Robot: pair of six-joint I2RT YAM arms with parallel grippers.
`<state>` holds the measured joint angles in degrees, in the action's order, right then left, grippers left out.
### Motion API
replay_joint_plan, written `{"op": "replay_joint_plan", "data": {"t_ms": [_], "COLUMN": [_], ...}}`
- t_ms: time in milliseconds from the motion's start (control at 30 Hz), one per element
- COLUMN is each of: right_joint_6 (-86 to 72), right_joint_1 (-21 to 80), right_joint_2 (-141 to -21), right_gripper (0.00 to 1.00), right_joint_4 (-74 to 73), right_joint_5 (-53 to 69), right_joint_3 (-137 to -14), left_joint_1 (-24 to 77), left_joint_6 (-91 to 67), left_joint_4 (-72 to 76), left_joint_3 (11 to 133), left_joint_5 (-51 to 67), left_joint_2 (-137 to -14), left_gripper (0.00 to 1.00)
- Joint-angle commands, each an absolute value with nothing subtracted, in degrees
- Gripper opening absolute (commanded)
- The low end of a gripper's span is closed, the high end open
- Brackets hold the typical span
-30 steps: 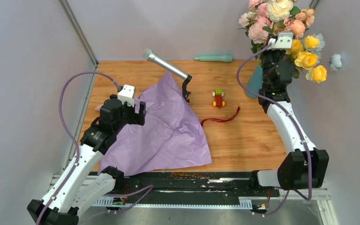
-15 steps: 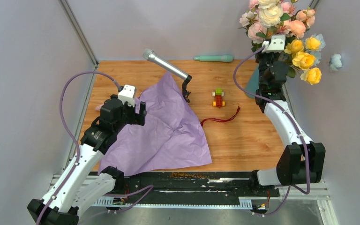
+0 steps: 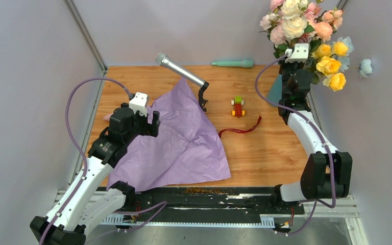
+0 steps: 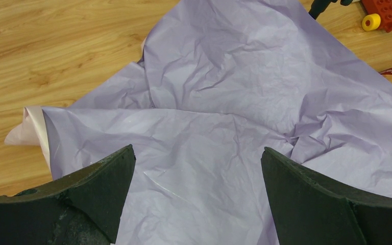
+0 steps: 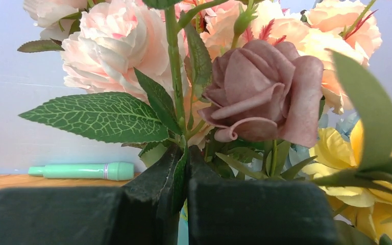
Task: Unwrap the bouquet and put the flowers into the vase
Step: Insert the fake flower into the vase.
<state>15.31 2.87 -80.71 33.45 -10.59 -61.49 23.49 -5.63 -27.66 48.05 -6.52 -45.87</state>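
The flowers (image 3: pixel 298 23), pink, cream and yellow roses with green leaves, hang high at the back right. My right gripper (image 3: pixel 297 45) is shut on their stems just under the blooms. In the right wrist view the roses (image 5: pixel 265 97) fill the frame, and a leaf and stems are pinched between that gripper's (image 5: pixel 186 153) closed jaws. The teal vase (image 3: pixel 276 90) stands below, mostly hidden behind the right arm. The unwrapped lilac paper (image 3: pixel 178 138) lies spread on the table. My left gripper (image 4: pixel 196 158) hovers open over the paper (image 4: pixel 224 92), holding nothing.
A dark red ribbon (image 3: pixel 240 130) lies loose right of the paper. Behind it stand a small toy car (image 3: pixel 238 106) and a microphone (image 3: pixel 181 70) on a stand. A mint-green rod (image 3: pixel 232 64) lies by the back wall. Grey walls close both sides.
My right arm has shifted the flowers slightly left and downward, over the vase. The left arm and the paper have not moved.
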Motion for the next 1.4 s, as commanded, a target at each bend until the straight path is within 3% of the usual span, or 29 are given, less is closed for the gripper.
{"op": "replay_joint_plan", "data": {"t_ms": [0, 767, 1367], "right_joint_6": [12.73, 11.15, 11.44], "right_joint_1": [2.32, 1.08, 0.97], "right_joint_2": [-80.90, -83.31, -80.42], "right_gripper": [0.00, 0.00, 0.34], "right_joint_4": [33.66, 32.24, 28.75], "right_joint_5": [-10.91, -11.19, -9.32], "right_joint_3": [-60.12, -55.37, -53.91], "left_joint_1": [23.29, 23.29, 23.29], "left_joint_6": [-5.05, -5.27, -5.45], "left_joint_4": [-26.50, -26.36, -26.51], "left_joint_3": [48.12, 48.16, 48.16], "left_joint_5": [-6.15, -5.39, -5.32], "left_joint_2": [-45.63, -46.05, -46.10], "left_gripper": [1.00, 1.00, 1.00]}}
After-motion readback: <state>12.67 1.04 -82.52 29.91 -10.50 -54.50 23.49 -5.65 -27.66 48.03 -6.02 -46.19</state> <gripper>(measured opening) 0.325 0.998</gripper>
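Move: The right gripper, already shut on the cream-rose stem above the vase, has the vase's middle about 6 cm ahead, 2 cm to its right and some 26 cm below. The pink flowers stand roughly 8 cm ahead, 4 cm left and 6 cm higher than this hand; the yellow flowers are about 11 cm to its right, 1 cm back and 5 cm lower. From the idle left gripper, the vase lies around 26 cm ahead, 51 cm right and 12 cm below. Lower the right gripper about 5 cm with the rose stem still pinched, easing 1.5 cm to the right, so the stem goes down into the vase. Pause there and open the fingers about a quarter of their range to let the stem go, then sink another 3.5 cm beside the stems as they part, tipping the fingertips down roughly 10 degrees in all. ##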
